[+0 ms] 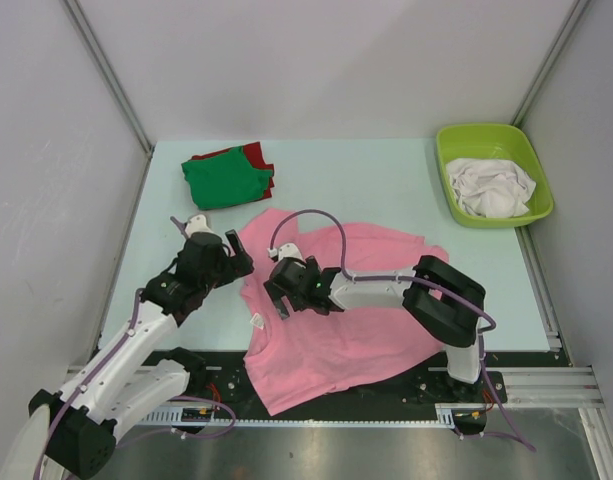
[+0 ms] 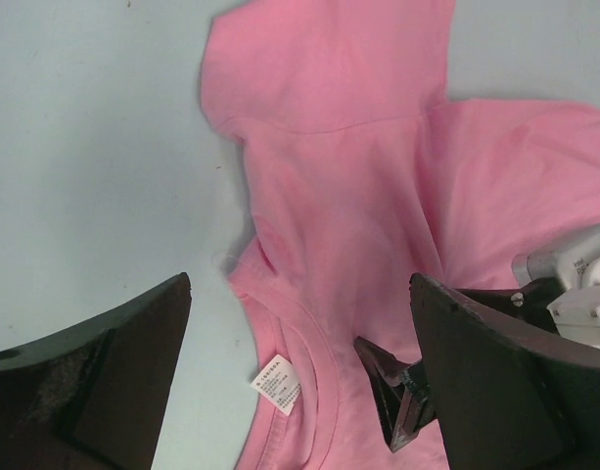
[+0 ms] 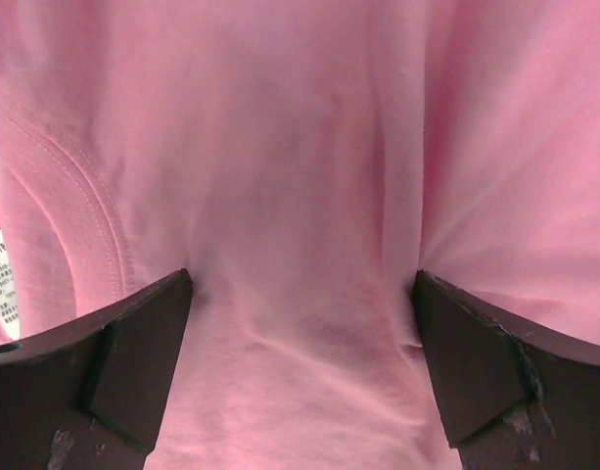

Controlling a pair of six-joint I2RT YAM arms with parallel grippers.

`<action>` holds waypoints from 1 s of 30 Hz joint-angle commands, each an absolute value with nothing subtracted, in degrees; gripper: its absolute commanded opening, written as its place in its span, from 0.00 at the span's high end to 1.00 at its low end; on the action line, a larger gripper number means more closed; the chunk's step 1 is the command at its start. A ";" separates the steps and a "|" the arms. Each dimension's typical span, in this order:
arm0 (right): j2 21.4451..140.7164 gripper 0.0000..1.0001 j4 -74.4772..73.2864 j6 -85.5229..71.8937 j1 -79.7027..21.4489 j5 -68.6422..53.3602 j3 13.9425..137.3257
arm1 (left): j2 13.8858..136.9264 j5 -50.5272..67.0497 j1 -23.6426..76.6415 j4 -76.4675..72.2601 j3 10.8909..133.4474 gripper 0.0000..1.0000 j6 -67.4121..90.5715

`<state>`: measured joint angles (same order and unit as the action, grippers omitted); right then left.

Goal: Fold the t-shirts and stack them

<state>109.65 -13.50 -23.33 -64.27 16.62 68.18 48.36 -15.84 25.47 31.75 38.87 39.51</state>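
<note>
A large pink t-shirt (image 1: 356,320) lies crumpled on the pale table, its collar and small white neck label (image 2: 275,384) at its left edge. My left gripper (image 1: 240,262) hovers open just left of the collar, its jaws clear of the collar and label (image 2: 300,323). My right gripper (image 1: 282,300) stands open with both fingertips pressed down on the pink cloth just right of the collar (image 3: 301,294). A slight ridge of cloth rises between its jaws. A folded green t-shirt (image 1: 224,180) lies on a red one (image 1: 256,155) at the back left. White t-shirts (image 1: 494,187) lie crumpled in the tub.
The lime-green plastic tub (image 1: 456,140) stands at the back right corner. The pink shirt's side and near sleeve hang over the black rail (image 1: 406,395) at the near edge. Grey walls close in both sides. Bare table (image 2: 84,147) shows left of the shirt.
</note>
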 commanded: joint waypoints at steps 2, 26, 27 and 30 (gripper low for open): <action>112.77 0.00 -26.10 -26.98 -67.14 21.09 64.52 | 46.32 -16.08 25.05 32.87 39.20 0.02 39.20; 91.49 0.03 -22.33 -24.79 -14.51 20.75 65.04 | 46.49 -12.21 24.87 30.59 42.10 0.02 38.15; 92.97 0.04 -21.72 -24.87 -13.37 20.31 65.39 | 46.67 -12.39 24.87 30.59 42.27 0.02 38.06; 95.00 0.08 -20.66 -24.52 -11.17 20.47 66.44 | 47.37 -12.13 24.79 30.32 42.63 0.02 37.36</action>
<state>93.10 -22.74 -25.17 -12.84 22.28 63.79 46.85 -12.84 25.21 32.16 39.90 38.79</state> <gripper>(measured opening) 0.949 0.976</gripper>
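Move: The pink shirt's far right corner lies about 32 cm to the right of the right hand and 10 cm ahead, a couple of centimetres below it. The green bin stands some 45 cm to the hand's right and 24 cm ahead; the shirt's white tag is about 8 cm left and 8 cm back. From the waiting left hand that corner is roughly 44 cm to the right, 2 cm ahead and 13 cm below. The right hand eases back about a centimetre with its open fingertips low on the pink cloth, then comes free and swings fast some 34 cm right and 17 cm forward, arching up over the shirt towards its far right corner. It turns about 55 degrees clockwise on the way, and after rising some 13 cm sinks about 6 cm again, slowing just past the shirt's far edge near the green bin, fingers still wide open. ##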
